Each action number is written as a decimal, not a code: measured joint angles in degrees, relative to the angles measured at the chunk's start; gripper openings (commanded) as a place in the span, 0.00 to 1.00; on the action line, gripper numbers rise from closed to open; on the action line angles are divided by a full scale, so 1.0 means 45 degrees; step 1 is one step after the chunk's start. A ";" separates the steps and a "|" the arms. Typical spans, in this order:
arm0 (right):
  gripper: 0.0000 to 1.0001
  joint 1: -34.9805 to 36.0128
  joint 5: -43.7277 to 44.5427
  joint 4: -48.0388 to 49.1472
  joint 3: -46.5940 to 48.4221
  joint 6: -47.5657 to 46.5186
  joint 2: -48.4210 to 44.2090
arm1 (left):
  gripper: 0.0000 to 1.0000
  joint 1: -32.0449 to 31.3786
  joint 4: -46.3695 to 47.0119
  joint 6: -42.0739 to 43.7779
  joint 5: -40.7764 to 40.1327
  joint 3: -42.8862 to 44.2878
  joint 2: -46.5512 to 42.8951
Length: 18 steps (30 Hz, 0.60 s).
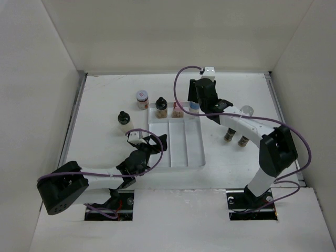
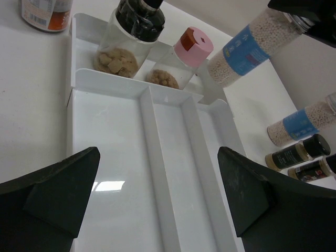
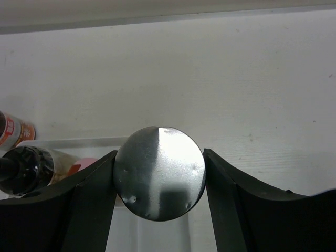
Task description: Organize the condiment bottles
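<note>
My right gripper (image 3: 159, 164) is shut on the silver cap (image 3: 159, 173) of a blue-labelled condiment bottle (image 2: 245, 47). It holds the bottle tilted over the back right corner of the white divided tray (image 1: 195, 152). In the tray's back compartments stand a black-capped bottle (image 2: 137, 21) and a pink-capped one (image 2: 193, 44). My left gripper (image 2: 157, 194) hangs open over the tray's long front compartments with nothing between its fingers.
A white-lidded jar (image 1: 142, 98) and a black-capped bottle (image 1: 123, 118) stand on the table left of the tray. To the right are another blue-labelled bottle (image 2: 302, 123) and two brown black-capped bottles (image 2: 294, 154) (image 2: 315, 169). White walls enclose the table.
</note>
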 measured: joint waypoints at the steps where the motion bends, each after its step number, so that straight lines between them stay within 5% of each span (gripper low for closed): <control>1: 0.52 0.0058 -0.0029 0.0058 0.0083 -0.0010 0.0170 | 0.98 0.0000 0.0000 -0.0005 0.0000 0.0000 0.0000; 11: 0.61 0.0083 -0.0141 0.0563 0.0398 0.0107 0.1914 | 0.98 0.0010 0.0000 -0.0019 0.0000 0.0000 -0.0005; 18: 0.98 0.0204 -0.0107 0.1137 0.0398 0.0393 0.2079 | 0.98 0.0121 0.0000 -0.0019 0.0015 0.0010 0.0063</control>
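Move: The right hand already holds the blue-labelled bottle by its top. Its spot at the right end of the tray's back compartment lies about 2 cm ahead, 2 cm left and 18 cm below. From the same hand, the pink-capped bottle stands roughly 7 cm left and 1 cm ahead, with the dark-capped bottle about 14 cm left and 1 cm ahead, both well below. From the idle left hand, the spot is some 19 cm ahead, 14 cm right and 9 cm down. Downward above all, the right hand lowers the blue-labelled bottle about 5.5 cm into the right end of the tray's back compartment, easing some 2 cm forward and 2 cm left towards the pink-capped bottle. The fingers then open and let go of it, and the hand starts to rise, barely 1 cm, still drifting a little left. ##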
